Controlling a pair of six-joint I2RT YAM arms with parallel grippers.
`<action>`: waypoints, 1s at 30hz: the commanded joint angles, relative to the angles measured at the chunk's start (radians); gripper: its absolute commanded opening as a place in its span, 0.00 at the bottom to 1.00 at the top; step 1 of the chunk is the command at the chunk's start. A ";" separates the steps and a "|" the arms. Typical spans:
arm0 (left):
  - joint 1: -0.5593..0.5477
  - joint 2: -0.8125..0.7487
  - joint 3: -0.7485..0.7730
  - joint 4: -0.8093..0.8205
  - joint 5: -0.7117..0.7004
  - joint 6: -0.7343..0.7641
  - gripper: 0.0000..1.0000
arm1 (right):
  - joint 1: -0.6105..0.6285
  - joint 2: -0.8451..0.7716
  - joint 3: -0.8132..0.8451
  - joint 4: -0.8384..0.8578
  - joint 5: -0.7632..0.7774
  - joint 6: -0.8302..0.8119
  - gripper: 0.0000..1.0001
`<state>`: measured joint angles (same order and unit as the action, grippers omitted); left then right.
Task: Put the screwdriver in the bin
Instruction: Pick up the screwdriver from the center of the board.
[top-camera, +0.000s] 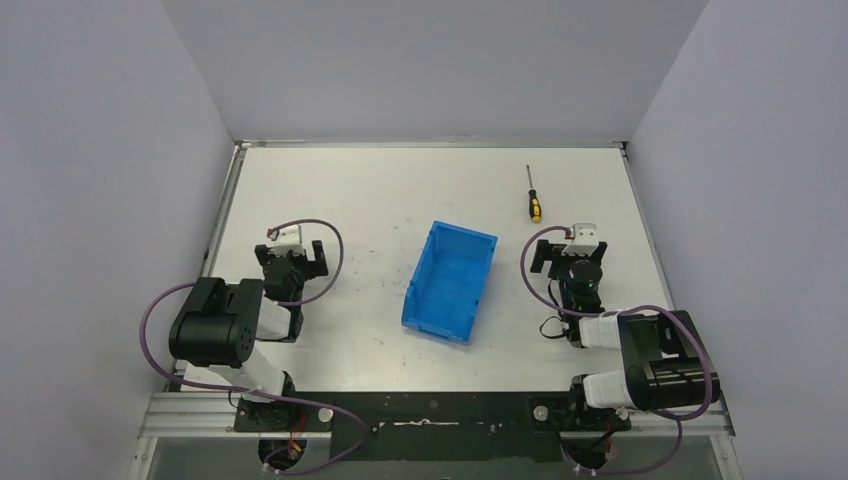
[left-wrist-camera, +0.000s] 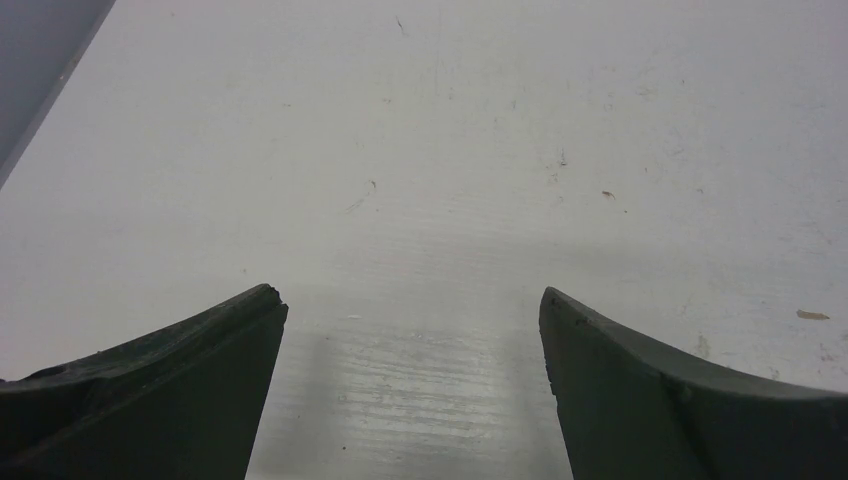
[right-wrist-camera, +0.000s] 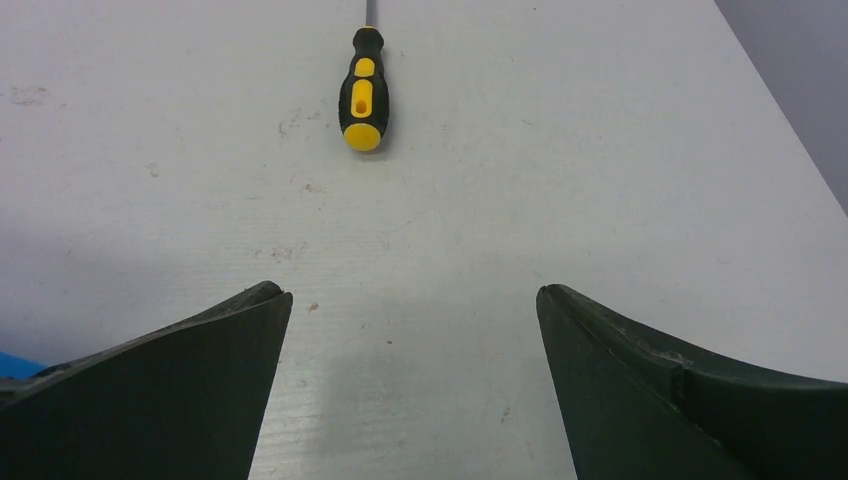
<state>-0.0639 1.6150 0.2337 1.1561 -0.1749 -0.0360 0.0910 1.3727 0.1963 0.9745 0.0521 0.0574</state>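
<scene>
The screwdriver (top-camera: 534, 198) lies on the white table at the back right, its yellow-and-black handle toward the arms and its thin shaft pointing away. In the right wrist view it (right-wrist-camera: 362, 90) lies straight ahead of the fingers, a little left of centre. The blue bin (top-camera: 450, 281) stands open and empty in the middle of the table. My right gripper (top-camera: 572, 242) is open and empty, just short of the screwdriver's handle and slightly to its right. In its own view the right gripper (right-wrist-camera: 413, 292) hangs over bare table. My left gripper (top-camera: 291, 245) is open and empty, left of the bin; in its own view (left-wrist-camera: 411, 292) only table shows.
Grey walls (top-camera: 690, 150) close the table on the left, back and right. A metal rail (top-camera: 430, 143) runs along the back edge. A sliver of the bin (right-wrist-camera: 12, 364) shows at the right wrist view's lower left.
</scene>
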 joint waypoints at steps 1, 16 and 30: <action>-0.002 -0.003 0.021 0.053 0.000 0.006 0.97 | -0.004 -0.015 0.006 0.059 -0.002 0.005 1.00; -0.002 -0.004 0.021 0.054 0.000 0.007 0.97 | -0.005 -0.011 0.021 0.035 0.012 0.013 1.00; -0.002 -0.003 0.021 0.053 0.001 0.007 0.97 | 0.004 -0.265 0.317 -0.535 -0.006 -0.017 1.00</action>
<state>-0.0639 1.6150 0.2337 1.1561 -0.1753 -0.0360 0.0917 1.1656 0.3939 0.6209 0.0547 0.0433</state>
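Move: Ahead of the right hand by about 18 cm, some 4 cm to its left and roughly 7 cm below it, lies the middle of the screwdriver, its handle end nearer the arm. The blue bin sits about 23 cm to the right hand's left and 5 cm back, some 4 cm lower. From the left hand the screwdriver is some 52 cm to the right, 17 cm ahead and 4 cm down. Rising is nearly all of it: after standing still for more than half the time, the right hand sets off quickly, climbing about 7 cm above its starting height on the near side of the screwdriver and easing only about 2 cm forward. The fingers stay wide open, pointing mostly ahead, and touch nothing. ##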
